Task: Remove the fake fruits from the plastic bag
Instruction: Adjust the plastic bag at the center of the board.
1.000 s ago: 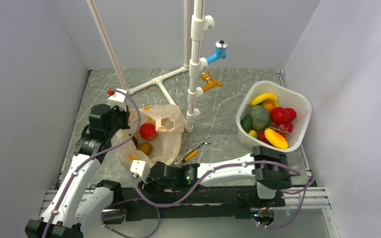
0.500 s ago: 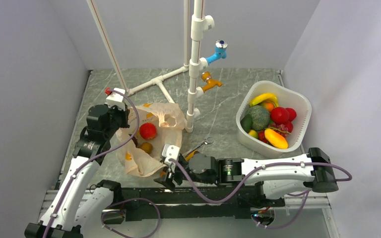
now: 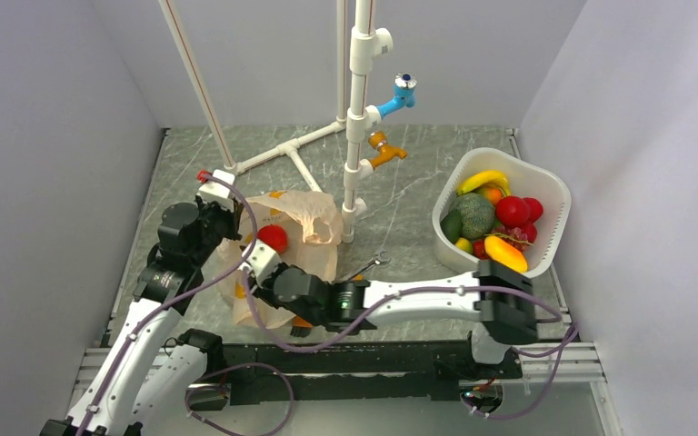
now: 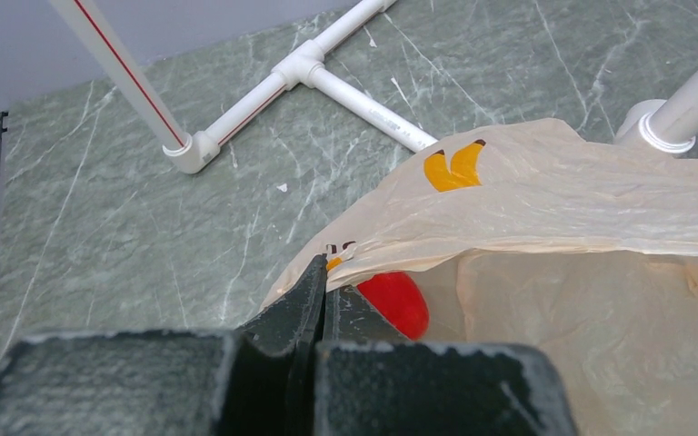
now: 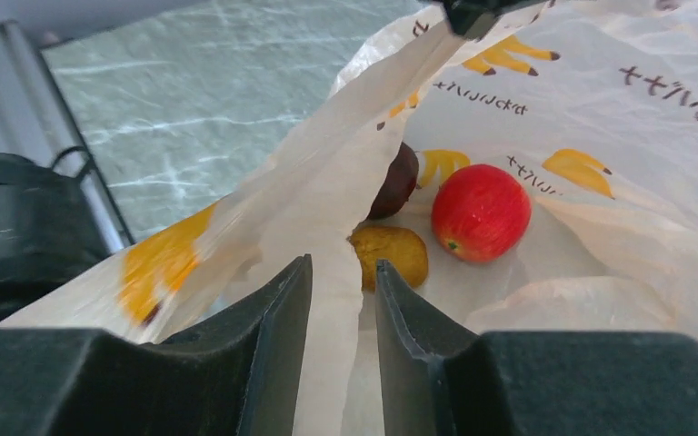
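The peach-orange plastic bag (image 3: 302, 221) lies left of centre with its mouth held up. My left gripper (image 4: 327, 270) is shut on the bag's rim (image 4: 545, 186) and lifts it; that gripper shows from above (image 3: 224, 216). Inside lie a red fruit (image 5: 480, 211), a yellow-brown fruit (image 5: 393, 254) and a dark brown one (image 5: 400, 180). The red fruit also shows in the top view (image 3: 273, 238) and the left wrist view (image 4: 397, 302). My right gripper (image 5: 344, 275) is open at the bag's near rim, with a fold of bag film (image 5: 327, 209) between its fingers, a short way from the yellow-brown fruit.
A white slotted basket (image 3: 545, 186) of other fruits stands at the right. A white pipe stand (image 3: 357, 109) with blue and orange taps rises just right of the bag, its floor pipes (image 4: 304, 73) behind. A wrench (image 3: 363, 269) lies near my right forearm.
My right arm pulled back to the right, then swung in to the bag's near rim; its jaws narrowed. The left gripper kept its hold on the rim.
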You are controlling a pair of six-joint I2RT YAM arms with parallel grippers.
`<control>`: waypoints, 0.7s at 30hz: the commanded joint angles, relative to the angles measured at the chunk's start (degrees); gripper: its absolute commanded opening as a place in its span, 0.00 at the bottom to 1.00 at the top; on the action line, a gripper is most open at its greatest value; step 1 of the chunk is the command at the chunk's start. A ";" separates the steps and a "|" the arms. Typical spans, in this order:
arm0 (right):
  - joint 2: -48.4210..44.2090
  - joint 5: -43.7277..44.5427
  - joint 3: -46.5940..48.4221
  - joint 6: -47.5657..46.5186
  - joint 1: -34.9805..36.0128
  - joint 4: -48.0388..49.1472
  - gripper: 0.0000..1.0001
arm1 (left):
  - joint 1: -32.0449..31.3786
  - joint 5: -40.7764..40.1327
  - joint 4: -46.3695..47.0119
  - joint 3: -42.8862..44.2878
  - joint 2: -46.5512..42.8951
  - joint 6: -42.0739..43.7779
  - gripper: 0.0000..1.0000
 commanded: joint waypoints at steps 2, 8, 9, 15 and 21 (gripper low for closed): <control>8.60 -1.30 5.42 -2.03 -0.45 0.44 0.34 | -0.51 -0.67 2.78 0.18 -0.31 1.02 0.00; 15.04 -9.46 2.00 3.47 0.95 4.66 0.34 | -0.51 -3.02 1.94 0.74 0.18 0.37 0.00; 16.38 -10.18 2.15 4.76 0.92 4.56 0.33 | -0.51 -3.05 2.02 0.71 0.16 0.42 0.00; 16.56 -9.87 2.15 6.65 0.54 3.20 0.31 | -0.48 -2.26 2.85 0.21 -0.11 0.24 0.00; 8.74 -5.65 -0.84 6.04 -1.16 3.35 0.40 | -0.84 -2.26 2.73 0.23 -0.11 0.37 0.00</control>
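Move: The near side of the plastic bag lies some 15 cm below the right hand, about 2 cm back and 3 cm to its left. Inside the bag, the brown fruit is roughly 9 cm ahead of that hand and 1 cm left, with the red fruit about 16 cm straight ahead, both some 16 cm lower. From the left hand, which already pinches the bag's rim, that near side is roughly 14 cm back, 2 cm left and 20 cm down. Downward, the right hand drops about 15 cm into the near side of the bag, first easing left, then back towards the base, and rising about a centimetre at the very end. Its fingertips dip some 15 degrees and stay partly open against the loose film. The left hand holds still, keeping its pinch on the rim. ##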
